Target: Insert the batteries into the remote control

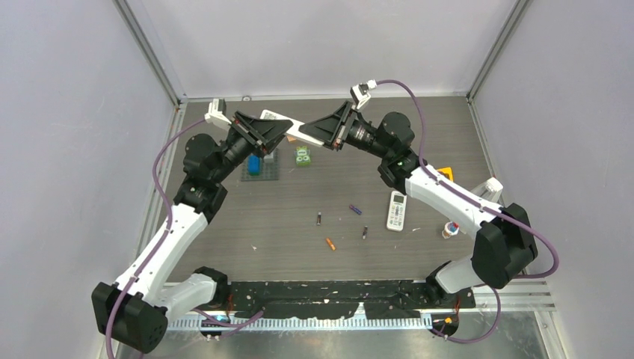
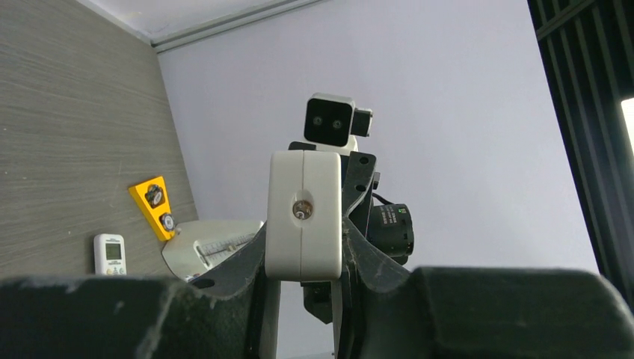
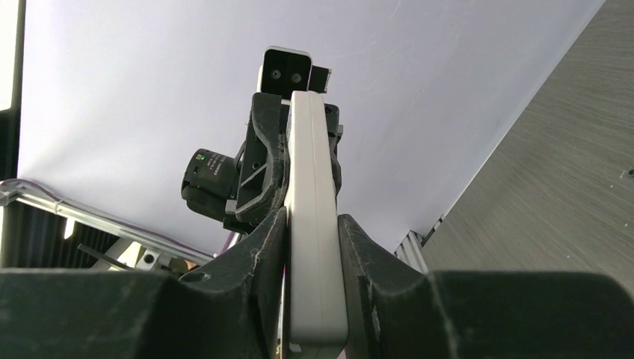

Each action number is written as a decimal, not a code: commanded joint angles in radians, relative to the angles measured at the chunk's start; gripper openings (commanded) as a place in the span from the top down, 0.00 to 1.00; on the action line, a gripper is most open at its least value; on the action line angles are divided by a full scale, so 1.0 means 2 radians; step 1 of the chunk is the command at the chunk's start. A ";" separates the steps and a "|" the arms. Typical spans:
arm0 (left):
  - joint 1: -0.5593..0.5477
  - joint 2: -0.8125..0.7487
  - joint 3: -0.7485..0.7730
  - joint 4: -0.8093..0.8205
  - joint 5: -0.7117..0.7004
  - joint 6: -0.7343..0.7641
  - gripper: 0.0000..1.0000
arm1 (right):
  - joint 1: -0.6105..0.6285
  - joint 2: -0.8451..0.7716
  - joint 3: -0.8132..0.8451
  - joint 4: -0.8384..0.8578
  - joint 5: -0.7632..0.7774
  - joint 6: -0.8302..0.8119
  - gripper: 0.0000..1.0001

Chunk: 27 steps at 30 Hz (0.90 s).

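Both grippers hold a white remote control (image 1: 297, 129) in the air over the back middle of the table. My left gripper (image 1: 275, 133) is shut on one end of it; in the left wrist view that end (image 2: 303, 217) faces the camera between the fingers. My right gripper (image 1: 320, 134) is shut on the other end, its pads pressed on the remote's broad faces. The batteries lie loose on the table: a dark one (image 1: 319, 218), a purple one (image 1: 355, 209), an orange one (image 1: 330, 244) and another dark one (image 1: 365, 232).
A second small white remote with a display (image 1: 397, 210) lies right of the batteries. An orange block (image 1: 445, 173) and a small bottle (image 1: 450, 229) sit at the right. A green toy (image 1: 303, 156) and a blue block (image 1: 254, 164) on a grey plate stand under the grippers.
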 commanded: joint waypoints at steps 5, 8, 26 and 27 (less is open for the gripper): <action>0.018 -0.038 -0.019 0.078 -0.059 -0.018 1.00 | -0.013 0.005 -0.032 0.040 -0.021 0.016 0.81; 0.019 -0.036 -0.019 0.074 -0.058 -0.013 1.00 | -0.014 0.008 -0.030 0.038 -0.020 0.017 0.80; 0.019 -0.016 -0.001 0.019 -0.029 0.046 1.00 | -0.019 0.017 0.021 -0.060 -0.005 -0.016 0.37; 0.019 -0.015 0.001 0.012 -0.027 0.051 1.00 | -0.019 0.019 0.023 -0.061 -0.005 -0.017 0.40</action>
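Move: Both hands already grip the remote. Its battery-cover end lies about 6 cm right of the left hand and 1 cm back, at its height, and right at the right hand's fingers. Some 40 cm below on the table, the black battery is roughly 8 cm back from the right hand and 1 cm to its right; the purple battery is 13 cm right, 5 cm back; the green block is 13 cm ahead, 5 cm left. The left draws the remote 2 cm left as the right opens around the cover end, sinking about 4 cm. ##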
